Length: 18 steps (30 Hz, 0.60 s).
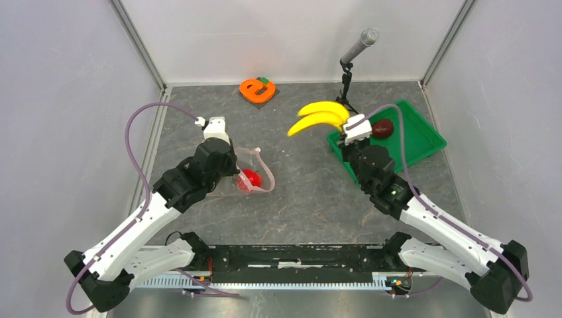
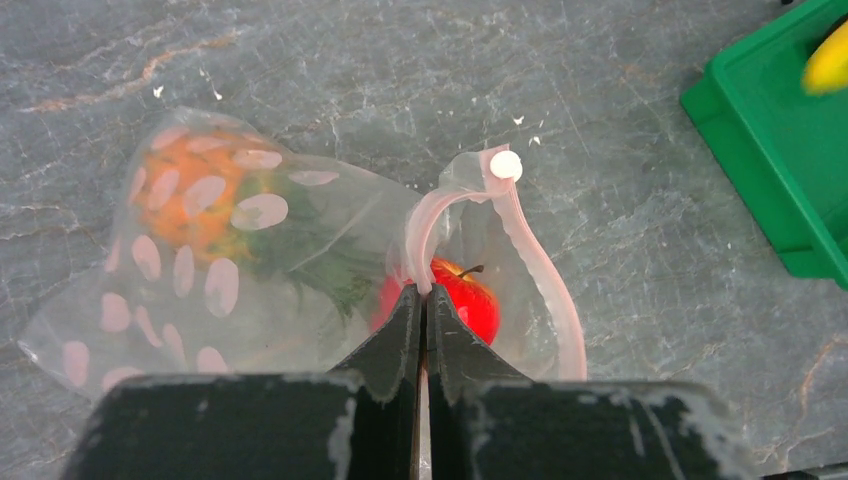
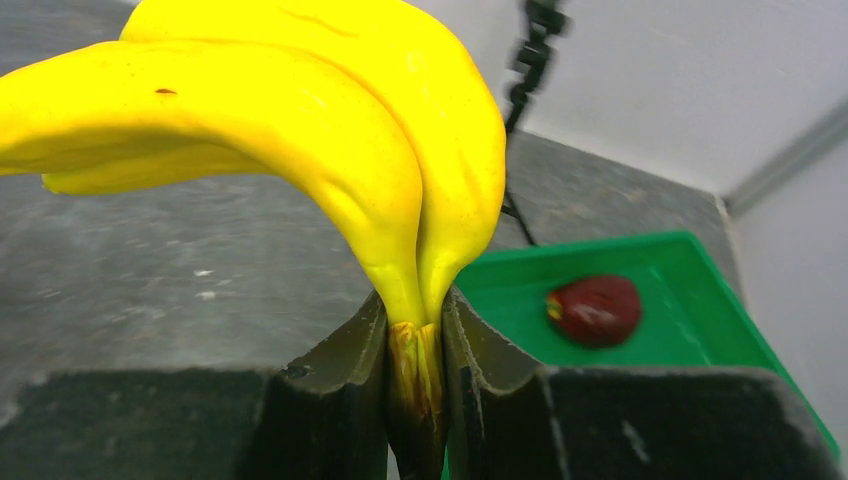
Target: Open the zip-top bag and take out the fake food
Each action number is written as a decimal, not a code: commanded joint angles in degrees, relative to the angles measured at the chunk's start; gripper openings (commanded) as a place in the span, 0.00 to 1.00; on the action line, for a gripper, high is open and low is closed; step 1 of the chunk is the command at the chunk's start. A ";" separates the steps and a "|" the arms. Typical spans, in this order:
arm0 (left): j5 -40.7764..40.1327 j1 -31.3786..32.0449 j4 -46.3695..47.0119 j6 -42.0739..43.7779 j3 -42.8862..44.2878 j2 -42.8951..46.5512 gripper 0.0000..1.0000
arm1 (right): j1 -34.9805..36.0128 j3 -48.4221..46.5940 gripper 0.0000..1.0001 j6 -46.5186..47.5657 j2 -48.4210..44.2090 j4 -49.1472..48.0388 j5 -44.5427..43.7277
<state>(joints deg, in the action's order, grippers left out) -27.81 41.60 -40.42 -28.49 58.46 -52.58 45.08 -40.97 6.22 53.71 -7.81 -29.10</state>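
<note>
The zip-top bag [image 2: 215, 290], clear with pale pink dots, is held up over the grey table with its pink zip strip [image 2: 540, 270] gaping open. Inside it I see a red apple [image 2: 470, 300] [image 1: 250, 179] and an orange pineapple [image 2: 195, 200] with green leaves. My left gripper [image 2: 422, 292] is shut on the bag's pink rim just above the apple. My right gripper [image 3: 414, 318] is shut on the stem of the yellow banana bunch [image 3: 300, 130] [image 1: 319, 116], holding it in the air by the green tray's left edge. A dark maroon fruit [image 3: 594, 309] [image 1: 382, 128] lies in the tray.
The green tray [image 1: 417, 139] sits at the right back of the table. An orange "e"-shaped object [image 1: 257, 89] lies at the back centre. A microphone on a black stand [image 1: 350, 63] rises behind the tray. Grey walls close in the table on three sides.
</note>
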 commanded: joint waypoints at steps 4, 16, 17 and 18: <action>1.95 0.06 3.64 1.58 -4.05 3.42 0.02 | -16.39 2.25 0.00 -7.77 -1.14 3.95 -5.96; 4.44 0.06 5.63 3.27 -7.25 7.26 0.02 | -41.63 3.44 0.00 -26.09 9.09 0.55 0.18; 4.65 0.06 5.62 3.43 -7.38 7.33 0.02 | -42.56 3.72 0.00 -27.17 9.94 -0.29 0.14; 4.84 0.06 5.74 3.61 -7.48 7.31 0.02 | -43.66 4.07 0.00 -27.85 10.96 -1.09 0.12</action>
<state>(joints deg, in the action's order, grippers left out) -23.88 41.60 -37.95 -28.45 51.44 -46.11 4.58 -37.39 -15.27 62.50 -3.16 -29.76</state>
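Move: The right hand holds the bananas by the stems. The middle of the green tray lies about 12 cm ahead of that hand, 20 cm to its right and 25 cm below. In the tray, the dark red fake vegetable is some 16 cm ahead of the hand and 18 cm to its right; the tripod's foot stands roughly 29 cm ahead and 4 cm right. From the left hand, the tray is about 17 cm ahead, 55 cm right and 22 cm below. The right hand swings the bananas quickly to the right, some 23 cm, over the green tray, also reaching about 5 cm forward and sinking ever faster to about 10 cm lower, while its wrist turns about 45 degrees clockwise and tips downward, the fingers keeping their grip on the stems. Meanwhile the left hand keeps its pinch on the bag's zip rim and eases a little down and back. ##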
